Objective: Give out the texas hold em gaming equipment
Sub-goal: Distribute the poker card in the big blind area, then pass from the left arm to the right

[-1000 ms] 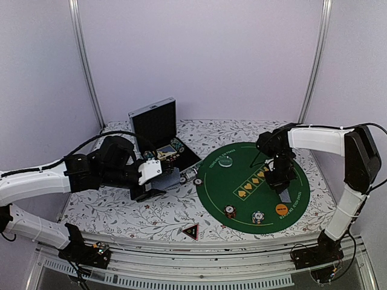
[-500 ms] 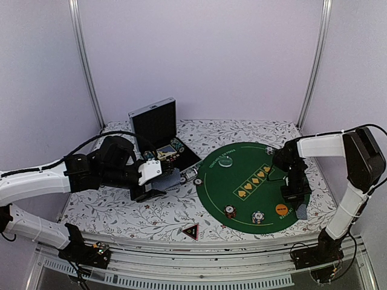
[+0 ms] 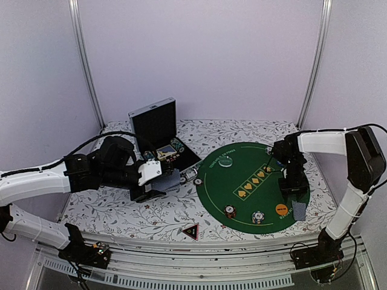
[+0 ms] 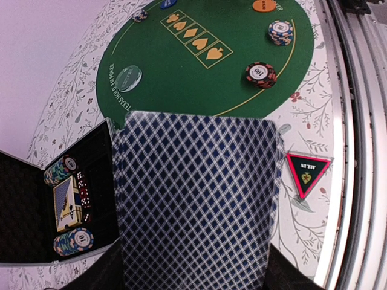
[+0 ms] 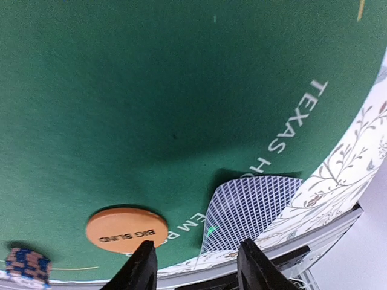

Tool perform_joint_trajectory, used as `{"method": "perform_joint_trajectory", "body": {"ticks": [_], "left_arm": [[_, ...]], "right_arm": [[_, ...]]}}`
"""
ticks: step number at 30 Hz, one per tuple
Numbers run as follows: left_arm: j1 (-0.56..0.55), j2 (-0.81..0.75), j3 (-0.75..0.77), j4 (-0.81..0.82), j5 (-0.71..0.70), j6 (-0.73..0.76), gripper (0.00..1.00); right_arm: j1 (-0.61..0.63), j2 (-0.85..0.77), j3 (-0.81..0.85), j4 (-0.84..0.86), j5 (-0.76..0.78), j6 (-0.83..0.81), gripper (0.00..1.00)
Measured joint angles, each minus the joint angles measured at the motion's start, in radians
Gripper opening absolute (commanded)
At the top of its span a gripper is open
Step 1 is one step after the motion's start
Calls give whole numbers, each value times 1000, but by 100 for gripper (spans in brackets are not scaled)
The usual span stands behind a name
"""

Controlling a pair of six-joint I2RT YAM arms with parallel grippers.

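Observation:
My left gripper [image 3: 158, 176] is shut on a deck of blue-diamond-backed cards [image 4: 193, 205] that fills the left wrist view, held left of the round green mat [image 3: 254, 193]. My right gripper [image 5: 196, 269] is open above the mat's near right rim [image 5: 181, 90]. Below its spread fingers a single card [image 5: 251, 208] lies face down, beside the orange "BIG BLIND" disc [image 5: 126, 226]. In the top view, that card [image 3: 299, 211] lies right of the orange disc [image 3: 281, 209]. Two chip stacks [image 3: 230, 211] [image 3: 258, 216] sit at the mat's near edge. A black red-edged triangle [image 3: 191, 231] lies off the mat.
An open black case [image 3: 154, 130] with chips, dice and cards [image 4: 69, 205] stands behind the left gripper. A pale disc [image 3: 225, 161] rests on the mat's far left. The table's near metal rail [image 3: 199, 263] runs just beyond the card and triangle.
My right gripper carried a card from the mat's middle to its near right rim, opened and left it lying there. The left arm and its deck stayed still.

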Motion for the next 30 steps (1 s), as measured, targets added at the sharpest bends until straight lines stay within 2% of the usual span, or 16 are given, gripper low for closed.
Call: {"method": "perform_joint_trajectory", "body": {"ticks": [3,6,10,14,16,19,23,30], "left_arm": [[0,0,0,-1,1,3,65],[0,0,0,-1,5,6,65],[0,0,0,-2,11,12,65],[0,0,0,-2,21,19,65],[0,0,0,-1,22,22,65],[0,0,0,-1,21,25,65],[0,0,0,-1,14,26,65],[0,3,0,2,-12,25,65]], "right_arm": [[17,-23,103,-12,2,0,53],[95,-54,268,12,-17,-19,59],[299,-103,402,245,-205,-109,63],[451,-119,376,593,-500,-138,65],[472,-100,347,764,-620,-111,70],[485,-30,343,924,-718,-71,78],[512,55,353,983,-746,-54,86],[557,123,364,1007,-759,-46,86]]}}
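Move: The poker card deck, still held by the left hand, is about 46 cm left, 3 cm ahead and 12 cm above the right hand. The 100 chip lies 37 cm left, 6 ahead; the dark chip stack 25 left, 5 back; the orange button 5 left, 4 back, all some 3 cm lower. The deck's middle lies about 3 cm right, 1 ahead and 2 below the left hand. Right hand sweeps some 40 cm left and up from the card towards the deck, rolling over, opening wide. ##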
